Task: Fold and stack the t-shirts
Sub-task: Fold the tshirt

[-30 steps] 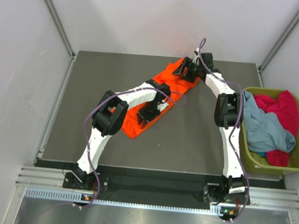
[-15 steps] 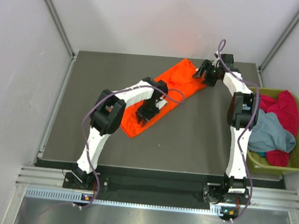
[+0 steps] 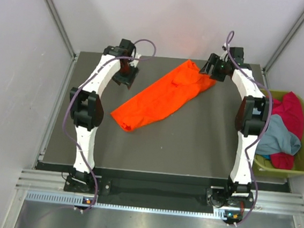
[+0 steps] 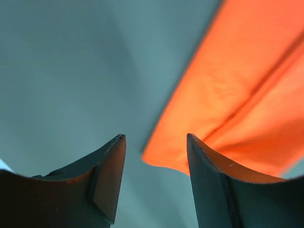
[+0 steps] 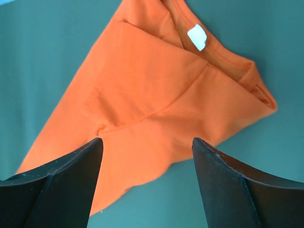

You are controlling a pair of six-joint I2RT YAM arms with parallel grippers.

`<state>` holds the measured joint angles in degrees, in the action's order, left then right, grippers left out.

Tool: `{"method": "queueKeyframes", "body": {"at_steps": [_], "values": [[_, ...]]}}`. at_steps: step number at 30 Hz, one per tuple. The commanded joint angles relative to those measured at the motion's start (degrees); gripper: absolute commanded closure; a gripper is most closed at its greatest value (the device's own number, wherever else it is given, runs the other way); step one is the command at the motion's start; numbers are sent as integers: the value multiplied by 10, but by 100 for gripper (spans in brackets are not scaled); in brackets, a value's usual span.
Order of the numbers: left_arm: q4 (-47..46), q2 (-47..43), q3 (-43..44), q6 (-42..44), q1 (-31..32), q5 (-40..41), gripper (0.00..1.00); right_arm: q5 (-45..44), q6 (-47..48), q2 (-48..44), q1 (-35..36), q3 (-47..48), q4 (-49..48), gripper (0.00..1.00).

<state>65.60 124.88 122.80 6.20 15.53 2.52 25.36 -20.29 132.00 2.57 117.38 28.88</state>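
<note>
A bright orange t-shirt [image 3: 164, 93] lies folded in a long diagonal strip on the dark table. My left gripper [image 3: 124, 78] is open and empty, at the far left beside the shirt and apart from it. In the left wrist view [image 4: 156, 137] the shirt's edge [image 4: 237, 85] lies just ahead. My right gripper [image 3: 210, 69] is open at the shirt's far right end. In the right wrist view [image 5: 147, 140] it hovers over the collar end [image 5: 152, 80], which has a white label [image 5: 196, 36]. A magenta-red shirt [image 3: 291, 108] and a grey-blue shirt [image 3: 281, 140] lie in the bin.
The olive-green bin [image 3: 256, 163] stands at the table's right edge, beside my right arm. White walls and metal posts enclose the table on the left, back and right.
My left arm has swung from the middle of the orange shirt to the far left. My right gripper has moved a little right, still over the shirt's end. The shirt now lies longer and flatter.
</note>
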Motion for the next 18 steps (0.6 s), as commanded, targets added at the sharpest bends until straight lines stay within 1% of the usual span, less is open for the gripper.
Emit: {"method": "queueKeyframes", "body": {"at_steps": [1,5,10,18], "values": [[13,-4,7,7,-15,-18,41,-36,32,-53,-3,-14,20,24],[14,-34,-44,0,-18,-43,41,-57,46,-60,-5,-36,26,24],[17,-49,-112,-3,-20,-36,41,-73,56,-47,-3,-38,32,24],[28,-32,-138,-6,-59,-34,40,-88,52,4,-4,-5,37,24]]}}
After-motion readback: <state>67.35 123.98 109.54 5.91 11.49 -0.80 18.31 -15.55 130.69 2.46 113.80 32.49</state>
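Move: The orange t-shirt lies diagonally as a strip, some 12 cm below both open grippers. Its near left corner is about 14 cm back and 6 cm left of the left hand, and its other near corner, curled, about 23 cm back and 3 cm right. From the right hand, the shirt's right-hand corner is roughly 7 cm right and 2 cm back, and the white tag about 3 cm ahead and 2 cm left. The left hand, empty and open, slips a couple of centimetres left, then comes back and down about 6 cm each way towards the shirt's near left corner, tilting some 15 degrees so that its fingertips swing towards the base, and drifts left again at the end. The right hand, also staying open, rises slightly before easing down, right and a little back, some 2 to 3 cm each way, towards the shirt's right-hand corner, neither gripper closing on cloth. ##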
